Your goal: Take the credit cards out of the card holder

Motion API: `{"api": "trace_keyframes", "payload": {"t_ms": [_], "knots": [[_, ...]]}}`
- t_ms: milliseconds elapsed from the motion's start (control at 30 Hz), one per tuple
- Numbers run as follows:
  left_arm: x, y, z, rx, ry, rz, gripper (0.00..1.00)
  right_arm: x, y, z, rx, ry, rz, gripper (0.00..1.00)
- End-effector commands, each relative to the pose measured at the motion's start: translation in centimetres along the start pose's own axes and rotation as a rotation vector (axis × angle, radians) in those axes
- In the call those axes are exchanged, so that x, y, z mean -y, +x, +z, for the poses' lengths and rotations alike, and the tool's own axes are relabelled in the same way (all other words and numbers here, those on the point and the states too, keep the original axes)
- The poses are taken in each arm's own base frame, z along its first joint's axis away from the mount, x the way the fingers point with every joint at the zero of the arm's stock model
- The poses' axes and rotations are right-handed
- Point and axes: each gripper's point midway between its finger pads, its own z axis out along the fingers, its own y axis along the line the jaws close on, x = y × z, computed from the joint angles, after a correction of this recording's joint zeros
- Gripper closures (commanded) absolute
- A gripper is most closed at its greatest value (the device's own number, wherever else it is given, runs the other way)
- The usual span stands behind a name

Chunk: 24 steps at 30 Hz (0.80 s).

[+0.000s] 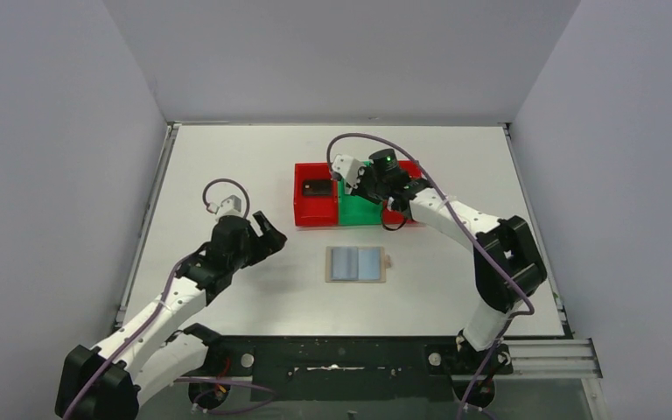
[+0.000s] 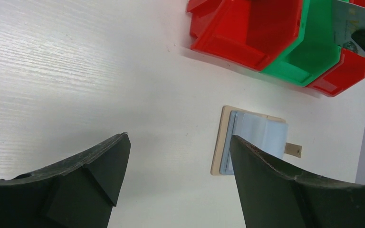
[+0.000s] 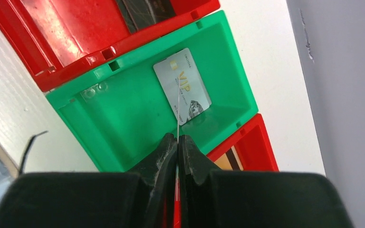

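The card holder (image 1: 357,263) lies open and flat on the table, light blue lining up, with its tab (image 2: 293,150) to the right. My right gripper (image 3: 177,137) is shut on a thin silver-grey credit card (image 2: 349,23) over the green bin (image 1: 359,214). The right wrist view shows that card only as an edge line (image 3: 177,130). Below it a silver card marked VIP (image 3: 183,85) lies in the green bin. My left gripper (image 1: 271,229) hangs open and empty, left of the holder and apart from it.
A dark card (image 1: 318,187) lies in the left red bin (image 1: 302,210). A gold-brown card (image 3: 229,160) shows in the right red bin (image 1: 416,164). The three bins stand side by side behind the holder. Grey walls close in the table.
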Motion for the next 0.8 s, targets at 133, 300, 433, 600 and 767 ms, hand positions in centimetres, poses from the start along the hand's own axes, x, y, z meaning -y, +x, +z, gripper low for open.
{"api": "trace_keyframes", "payload": {"t_ms": [133,300,433,600,767], "knots": [[0.1,-1.0,-0.5,0.039,0.014,0.007,0.22,2.4,-0.2,2.4,-0.040,-0.028,-0.204,1.00],[-0.2,-0.9,-0.5,0.034,0.010,0.005,0.22,2.7,0.8,4.2,-0.087,-0.037,-0.254,1.00],[-0.3,-0.8,-0.5,0.033,0.008,0.003,0.22,2.9,1.8,5.4,-0.123,-0.040,-0.293,0.97],[-0.6,-0.8,-0.3,0.028,0.005,0.010,0.22,3.7,2.1,7.0,-0.118,-0.017,-0.336,0.95],[-0.7,-0.9,-0.4,0.026,0.001,0.012,0.22,4.1,2.3,8.0,-0.134,-0.014,-0.365,0.93]]}}
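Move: The silver VIP card in the green compartment, where I'm taking the card already pinched in my right hand, lies about 7 cm ahead of that hand, neither left nor right, some 12 cm below. The dark cards in the left red compartment are about 12 cm left of the VIP card, the gold ones 12 cm right, both level with it. The open card holder lies some 17 cm back, straight behind my right hand. From my left hand the VIP card is roughly 21 cm ahead and 23 cm right. I sink my right hand about 7 cm down into the green compartment while reaching some 5 cm forward, carrying the pinched card towards the VIP card. On the way my fingers tip about 20 degrees steeper and turn slightly counter-clockwise; near the end I ease the squeeze, the fingertips barely parting. ##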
